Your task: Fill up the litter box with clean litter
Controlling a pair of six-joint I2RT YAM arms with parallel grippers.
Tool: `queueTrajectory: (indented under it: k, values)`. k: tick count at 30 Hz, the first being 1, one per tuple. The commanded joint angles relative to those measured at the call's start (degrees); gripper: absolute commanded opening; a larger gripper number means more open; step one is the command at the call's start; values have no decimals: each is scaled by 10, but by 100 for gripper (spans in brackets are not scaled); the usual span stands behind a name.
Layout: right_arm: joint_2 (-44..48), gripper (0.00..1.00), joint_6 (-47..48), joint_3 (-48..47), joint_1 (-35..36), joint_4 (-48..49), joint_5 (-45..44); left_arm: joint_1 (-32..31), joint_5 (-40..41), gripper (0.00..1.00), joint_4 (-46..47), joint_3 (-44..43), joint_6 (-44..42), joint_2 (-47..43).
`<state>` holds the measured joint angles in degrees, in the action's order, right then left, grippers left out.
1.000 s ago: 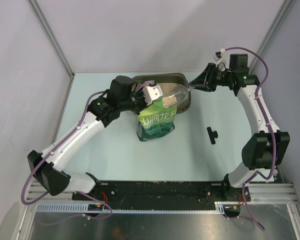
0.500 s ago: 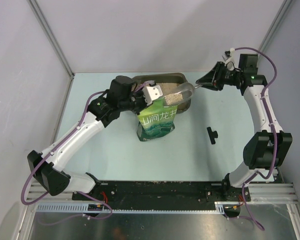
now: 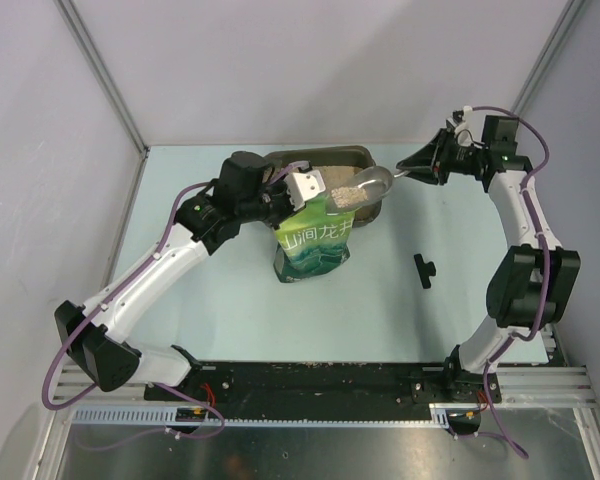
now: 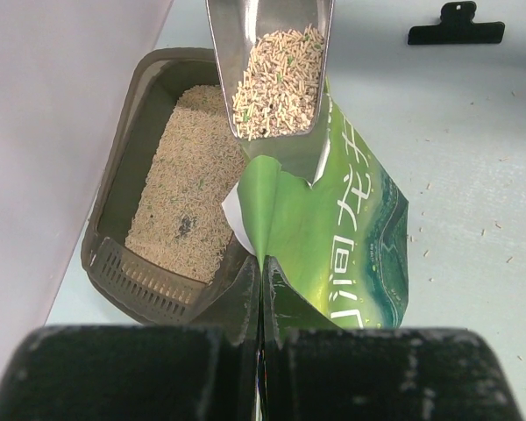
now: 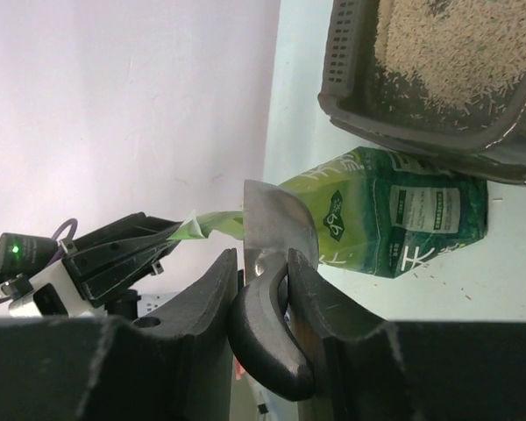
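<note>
The dark litter box [image 3: 320, 152] stands at the table's far side with a layer of clean litter [image 4: 188, 193] on its floor. An open green bag [image 3: 315, 245] stands just in front of it. My left gripper [image 4: 261, 263] is shut on the bag's upper edge and holds its mouth open. My right gripper [image 5: 263, 259] is shut on the handle of a silver scoop [image 3: 368, 183]. The scoop [image 4: 276, 79] hangs above the bag's mouth beside the box, half full of beige litter [image 4: 280, 83].
A black clip [image 3: 423, 268] lies on the table right of the bag. Loose granules are scattered near the bag [image 4: 351, 237]. The grey enclosure walls run close behind and left of the litter box [image 5: 403, 114].
My right arm has drawn back to the right with the loaded scoop. The left arm and the bag have stayed put.
</note>
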<state>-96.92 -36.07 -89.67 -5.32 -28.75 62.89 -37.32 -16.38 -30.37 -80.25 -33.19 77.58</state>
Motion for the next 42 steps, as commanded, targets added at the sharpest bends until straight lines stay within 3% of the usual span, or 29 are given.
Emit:
queueTrajectory:
  k: [1,7,17,26,30,34,42]
  values:
    - [-8,0,-34,3,-1,55,70,2,14,0,21,-26,-7,-22]
    - [-15,0,-65,6,-2,99,93,2,22,0,21,-22,-14,-24]
    - [-58,0,-242,5,-4,337,88,2,42,0,22,-18,-25,-27]
    - [-185,0,-265,-101,-8,404,66,2,57,0,9,-11,-42,-31]
    - [-251,0,-196,-174,-16,354,43,2,67,0,4,-9,-50,-31]
    - [-300,0,-14,-279,-16,180,0,2,74,0,-3,-12,-50,-31]
    - [-298,0,189,-349,21,18,-147,1,64,0,-5,-19,-51,-28]
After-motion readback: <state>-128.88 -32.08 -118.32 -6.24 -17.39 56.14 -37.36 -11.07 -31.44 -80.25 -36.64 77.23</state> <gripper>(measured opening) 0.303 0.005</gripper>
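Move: Ahead and to the left of the right hand, which holds the loaded scoop, the litter box has its middle about 20 cm farther out, 18 cm to the left and 26 cm lower. The green bag's middle is roughly 5 cm back, 23 cm left and 18 cm down, the black clip some 7 cm back, 8 cm right and 29 cm down. For the left hand, pinching the bag's rim, the box is about 29 cm ahead, 9 cm right and 25 cm down. Carrying the loaded scoop away from over the bag's mouth, the right hand lifts its scoop end by about 10 degrees, then swings some 17 cm forward towards the litter box. On the way it sinks about 7 cm, edges slightly right and lets the scoop end dip again, its grip kept. The left hand keeps the rim pinched and eases a couple of centimetres forward and left. ##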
